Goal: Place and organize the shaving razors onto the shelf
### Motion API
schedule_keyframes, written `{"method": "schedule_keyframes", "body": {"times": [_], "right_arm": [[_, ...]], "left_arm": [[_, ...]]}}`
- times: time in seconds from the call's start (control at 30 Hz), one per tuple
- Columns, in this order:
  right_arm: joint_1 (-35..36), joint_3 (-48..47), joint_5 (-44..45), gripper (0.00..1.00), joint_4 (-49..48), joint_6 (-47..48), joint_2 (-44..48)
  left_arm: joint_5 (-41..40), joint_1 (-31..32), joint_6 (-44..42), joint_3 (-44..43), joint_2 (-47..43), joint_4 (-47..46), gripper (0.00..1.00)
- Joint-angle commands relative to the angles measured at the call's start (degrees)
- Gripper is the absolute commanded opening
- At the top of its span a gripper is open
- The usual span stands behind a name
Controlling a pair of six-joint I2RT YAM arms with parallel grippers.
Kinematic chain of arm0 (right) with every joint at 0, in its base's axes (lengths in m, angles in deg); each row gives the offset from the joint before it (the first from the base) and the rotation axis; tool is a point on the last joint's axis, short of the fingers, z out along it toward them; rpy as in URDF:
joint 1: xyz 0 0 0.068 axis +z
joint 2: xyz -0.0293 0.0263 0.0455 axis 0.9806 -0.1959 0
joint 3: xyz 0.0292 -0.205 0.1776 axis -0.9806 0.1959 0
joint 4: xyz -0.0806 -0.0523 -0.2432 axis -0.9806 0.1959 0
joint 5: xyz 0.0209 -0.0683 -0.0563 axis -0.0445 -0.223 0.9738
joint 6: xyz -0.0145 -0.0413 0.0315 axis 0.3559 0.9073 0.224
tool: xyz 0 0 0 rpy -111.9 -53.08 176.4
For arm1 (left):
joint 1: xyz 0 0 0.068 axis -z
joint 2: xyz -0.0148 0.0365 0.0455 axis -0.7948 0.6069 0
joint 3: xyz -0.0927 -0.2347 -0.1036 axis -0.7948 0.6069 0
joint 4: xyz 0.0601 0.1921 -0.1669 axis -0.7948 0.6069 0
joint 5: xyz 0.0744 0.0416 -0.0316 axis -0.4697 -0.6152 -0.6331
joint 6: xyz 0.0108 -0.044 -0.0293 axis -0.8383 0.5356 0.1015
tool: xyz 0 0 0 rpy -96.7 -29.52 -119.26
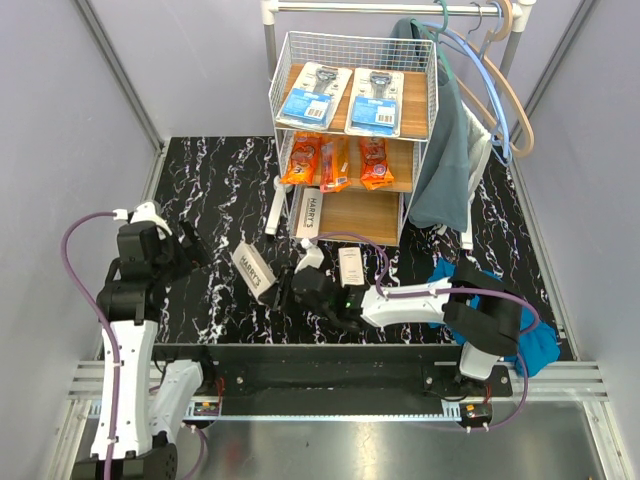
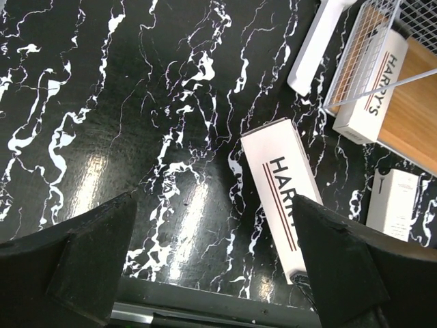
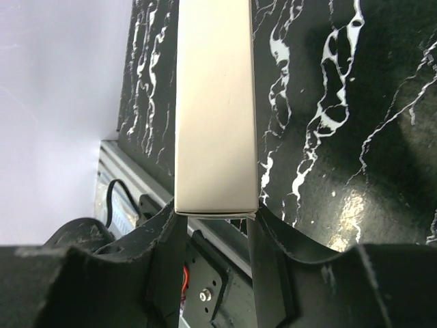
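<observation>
The shelf (image 1: pixel 283 70) stands at the back. Two blue-and-white razor cards (image 1: pixel 313 95) lie on its top board and three orange bags (image 1: pixel 335 162) on the middle one. One white HARRY'S box (image 1: pixel 310 213) lies on the bottom board (image 2: pixel 416 116). My right gripper (image 1: pixel 283 291) is shut on the end of another HARRY'S box (image 1: pixel 252 270) (image 3: pixel 216 102) (image 2: pixel 280 191), low over the table. A shorter white box (image 1: pixel 351 266) (image 2: pixel 395 201) lies beside it. My left gripper (image 1: pixel 192 250) (image 2: pixel 212 273) hangs open to the left of the held box, with nothing between its fingers.
A white clothes rail (image 1: pixel 400 8) with hangers and a teal garment (image 1: pixel 445 150) stands behind and right of the shelf. Its white foot (image 1: pixel 274 212) (image 2: pixel 317 44) lies left of the shelf. A blue cloth (image 1: pixel 530 345) lies at the table's right front.
</observation>
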Motion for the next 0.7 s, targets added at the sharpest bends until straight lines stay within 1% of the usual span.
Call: {"method": "schedule_keyframes", "body": {"times": [0.0, 0.07, 0.2, 0.37, 0.5, 0.67], "right_arm": [[0.10, 3.51, -0.73, 0.02, -8.16, -2.58, 2.76], [-0.08, 6.32, -1.08, 0.02, -10.80, -4.60, 3.99], [-0.08, 11.33, -0.12, 0.01, -12.82, -7.85, 7.33], [-0.25, 20.73, 4.09, 0.01, -16.78, -10.93, 15.49], [-0.34, 24.87, 6.65, 0.00, -13.45, -10.67, 23.22], [-0.25, 29.00, 11.48, 0.00, -2.47, -10.59, 37.46]], "left_arm": [[-1.19, 0.06, -2.01, -0.78, 0.97, -0.88, 0.99], [-1.19, 0.14, -2.09, -0.70, 0.97, -0.97, 0.99], [1.62, 0.14, -2.62, -0.52, 1.32, -1.58, 0.99], [1.71, 0.06, -2.71, -0.61, 1.94, -1.67, 0.99], [1.62, 0.14, -2.71, -0.43, 2.03, -1.76, 0.99], [1.80, 0.14, -2.71, -0.43, 2.29, -1.93, 0.99]]}}
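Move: The right hand grips the near end of the Harry's box, whose far end points out and to the left; the free part of the bottom shelf is roughly 22 cm ahead, 18 cm to the right and 6 cm below. The shelved Harry's box stands about 22 cm ahead and 10 cm right of that hand, the small white box about 11 cm ahead and 19 cm right, both lower. From the left hand, that free shelf space is some 18 cm ahead, 34 cm right and 16 cm below. The right hand keeps its pinch on the near end of the Harry's box and sweeps it about 10 cm to the right, in front of the rack and towards the small white box, drawing back a couple of centimetres as it goes. It first dips about 2 cm and then climbs some 5 cm, while the wrist rolls roughly 15 degrees, its left side rising, and turns slightly clockwise. ##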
